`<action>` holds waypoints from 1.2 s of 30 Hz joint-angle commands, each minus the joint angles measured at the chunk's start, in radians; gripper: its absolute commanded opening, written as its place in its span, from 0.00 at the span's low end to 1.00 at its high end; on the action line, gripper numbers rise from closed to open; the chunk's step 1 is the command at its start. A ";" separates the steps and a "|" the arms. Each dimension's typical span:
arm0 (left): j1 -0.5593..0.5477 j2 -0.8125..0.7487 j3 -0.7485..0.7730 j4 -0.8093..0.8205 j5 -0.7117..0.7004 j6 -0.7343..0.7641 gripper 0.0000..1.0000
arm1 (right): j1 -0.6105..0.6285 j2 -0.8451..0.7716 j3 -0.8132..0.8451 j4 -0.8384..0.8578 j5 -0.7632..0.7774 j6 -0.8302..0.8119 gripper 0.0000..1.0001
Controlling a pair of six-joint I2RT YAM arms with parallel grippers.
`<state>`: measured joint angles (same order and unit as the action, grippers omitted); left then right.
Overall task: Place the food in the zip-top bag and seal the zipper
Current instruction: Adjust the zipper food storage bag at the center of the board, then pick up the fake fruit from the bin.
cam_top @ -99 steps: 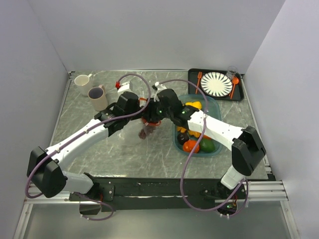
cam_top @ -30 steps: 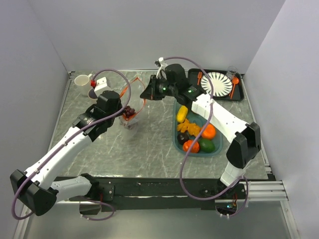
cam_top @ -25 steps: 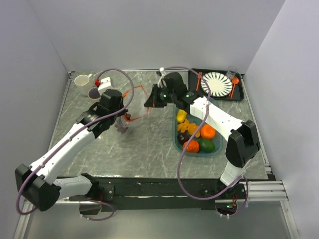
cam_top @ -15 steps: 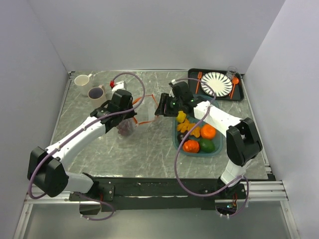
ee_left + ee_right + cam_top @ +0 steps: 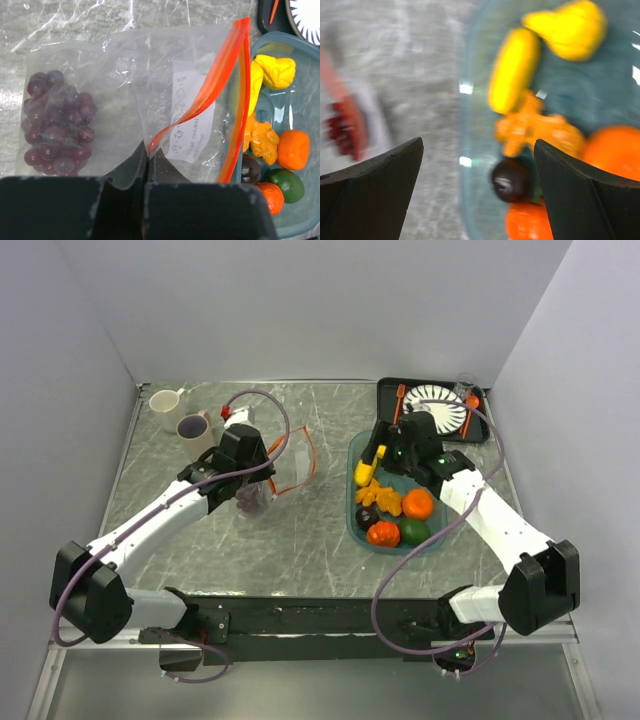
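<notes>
The clear zip-top bag (image 5: 285, 468) (image 5: 150, 90) hangs from my left gripper above the table with the dark purple grapes (image 5: 250, 498) (image 5: 57, 122) inside. Its orange-red zipper (image 5: 306, 453) (image 5: 220, 85) gapes open toward the tray. My left gripper (image 5: 262, 470) (image 5: 146, 156) is shut on the bag's near mouth edge. My right gripper (image 5: 378, 455) (image 5: 478, 145) hangs open and empty over the teal tray (image 5: 350, 512) (image 5: 465, 105). In the tray lie yellow (image 5: 512, 75), orange (image 5: 540, 132), red-orange (image 5: 383, 533) and green (image 5: 416, 532) food and a dark ball (image 5: 512, 180).
Two cups (image 5: 168, 400) (image 5: 195, 432) stand at the back left. A black tray (image 5: 484, 430) at the back right carries a striped plate (image 5: 435, 408), an orange fork (image 5: 399, 400), an orange spoon (image 5: 468, 418) and a clear glass (image 5: 465, 385). Walls close in on three sides.
My right gripper has let go of the bag's mouth, opened wide and swung right over the teal tray. The left gripper has lowered the bag toward the table, still shut on it.
</notes>
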<state>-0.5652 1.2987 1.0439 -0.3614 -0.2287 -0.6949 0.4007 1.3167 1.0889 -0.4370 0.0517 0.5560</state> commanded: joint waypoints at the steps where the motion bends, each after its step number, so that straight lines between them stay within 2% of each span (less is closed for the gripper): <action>1: -0.002 -0.039 -0.008 0.042 0.022 0.020 0.01 | -0.031 0.024 -0.032 -0.083 0.080 -0.015 0.98; 5: -0.002 -0.036 -0.001 0.039 0.034 0.028 0.01 | -0.072 0.055 -0.050 -0.034 0.093 -0.004 0.98; 9: -0.001 -0.036 0.005 0.039 0.038 0.031 0.01 | -0.167 0.131 -0.008 0.004 0.042 0.033 0.97; 17: -0.002 -0.041 0.005 0.058 0.057 0.021 0.01 | -0.203 0.318 0.121 0.080 0.031 0.064 0.95; 21: -0.002 -0.047 0.004 0.075 0.071 0.012 0.01 | -0.215 0.394 0.167 0.092 0.037 0.073 0.91; 28: -0.002 -0.045 0.018 0.053 0.072 0.020 0.01 | -0.252 0.438 0.146 0.165 0.025 0.062 0.80; 32: -0.002 -0.044 0.028 0.042 0.071 0.028 0.01 | -0.258 0.484 0.189 0.133 0.030 0.051 0.74; 36: -0.002 -0.042 0.028 0.038 0.074 0.023 0.01 | -0.266 0.509 0.178 0.164 -0.030 0.053 0.70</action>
<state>-0.5652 1.2861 1.0397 -0.3412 -0.1753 -0.6880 0.1429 1.8072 1.2388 -0.3180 0.0582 0.6121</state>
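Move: The yellow pear, in the bin, lies about 14 cm ahead of the right hand, 5 cm to its right and some 17 cm below. Down in the bin with it are the long yellow squash, roughly 10 cm ahead of the hand and level sideways, and the orange ginger-like piece, barely 1 cm ahead and 4 cm to the right. From the left hand, the pear is around 16 cm ahead and 31 cm to the right. Towards the yellow pear the right hand first swings right and down from beside the bag, then reaches forward while still sinking: about 12 cm down, 10 cm forward and 8 cm right in all. Its wrist turns some 15 degrees clockwise and tips further down, and the wide-open fingers draw partly together close to the pear; a touch can't be made out. The left hand keeps its pinch on the bag. ##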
